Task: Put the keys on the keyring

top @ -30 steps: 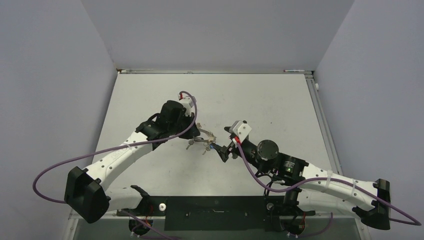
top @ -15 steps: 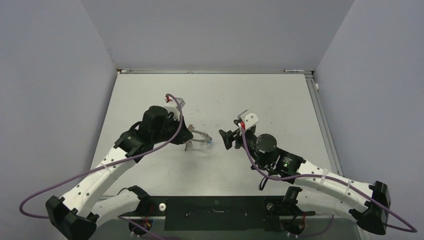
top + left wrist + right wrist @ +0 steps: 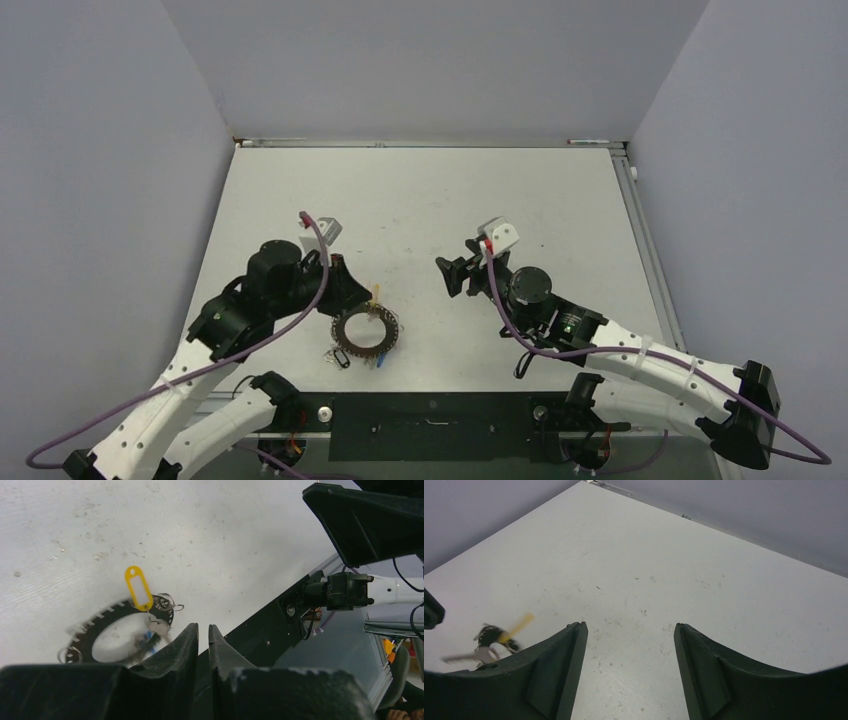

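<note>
The keyring [image 3: 341, 334] is in the air near the table's front edge and reads as a dark round loop with pale notches [image 3: 107, 617]. A yellow tag [image 3: 139, 587] [image 3: 375, 296], a silver key [image 3: 159, 626] and a blue-headed key [image 3: 378, 362] hang at its rim, all blurred. My left gripper [image 3: 350, 288] [image 3: 202, 626] hovers just beside the loop, its jaws a narrow slit apart with nothing between them. My right gripper [image 3: 446, 272] [image 3: 629, 625] stands partly open over bare table to the right, and its wrist view catches the bunch [image 3: 494, 637] far left.
Small split rings [image 3: 167, 601] sit at the loop's edge. The black base plate [image 3: 430, 412] runs along the near edge just in front of the bunch. Grey walls enclose the white table [image 3: 500, 190]. Purple cables [image 3: 215, 365] trail off both arms.
My left arm has swung back toward the near left, carrying the bunch, and let it go above the table. My right gripper drew back from the bunch and has barely moved since.
</note>
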`<act>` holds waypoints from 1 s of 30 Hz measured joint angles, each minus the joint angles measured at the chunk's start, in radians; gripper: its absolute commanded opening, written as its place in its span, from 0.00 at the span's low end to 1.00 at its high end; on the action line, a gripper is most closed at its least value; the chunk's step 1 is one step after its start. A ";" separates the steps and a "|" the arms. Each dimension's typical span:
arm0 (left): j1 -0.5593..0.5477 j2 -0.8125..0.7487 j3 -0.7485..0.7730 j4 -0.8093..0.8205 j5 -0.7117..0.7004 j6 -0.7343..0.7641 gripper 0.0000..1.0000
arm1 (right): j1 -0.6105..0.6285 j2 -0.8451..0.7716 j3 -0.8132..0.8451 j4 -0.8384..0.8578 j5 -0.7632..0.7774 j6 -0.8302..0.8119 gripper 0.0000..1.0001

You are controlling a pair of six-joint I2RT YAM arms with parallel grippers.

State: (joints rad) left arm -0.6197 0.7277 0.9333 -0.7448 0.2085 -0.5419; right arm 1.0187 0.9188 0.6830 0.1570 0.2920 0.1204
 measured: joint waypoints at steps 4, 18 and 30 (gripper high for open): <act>0.047 0.211 -0.053 0.163 0.103 -0.020 0.06 | -0.010 0.023 -0.007 0.014 0.022 0.016 0.65; 0.128 0.502 -0.058 0.276 0.087 0.022 0.45 | -0.043 0.034 -0.029 -0.012 -0.028 0.048 0.65; 0.128 0.122 -0.068 0.114 -0.229 0.258 0.86 | 0.084 0.416 0.090 -0.113 -0.284 0.043 0.65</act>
State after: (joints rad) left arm -0.4919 0.8501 0.8650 -0.6308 -0.0200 -0.2836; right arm 1.1027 1.3350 0.7731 0.0444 0.0082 0.1631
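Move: Just below the left fingertips is the keyring, its middle about 8 cm down, 5 cm back and 1 cm to the left. From that hand the yellow tag is some 2 cm ahead and 1 cm right, 6 cm down; the black tag 10 cm back and 5 cm left, the blue tag 10 cm back and 2 cm right, both about 9 cm down. From the right hand the keyring lies some 16 cm left, 8 cm back and 10 cm lower. Diving about 13 cm down and 7 cm forward with its fingers nearly shut and tipping down, the left hand then climbs some 9 cm and swings left, opening wide and leaving the keyring. The right hand, still open, first dips slightly, then sweeps down, left and back towards the keyring, about 16 cm in all, fingers tilting down and turning counter-clockwise; it touches nothing by the end. ##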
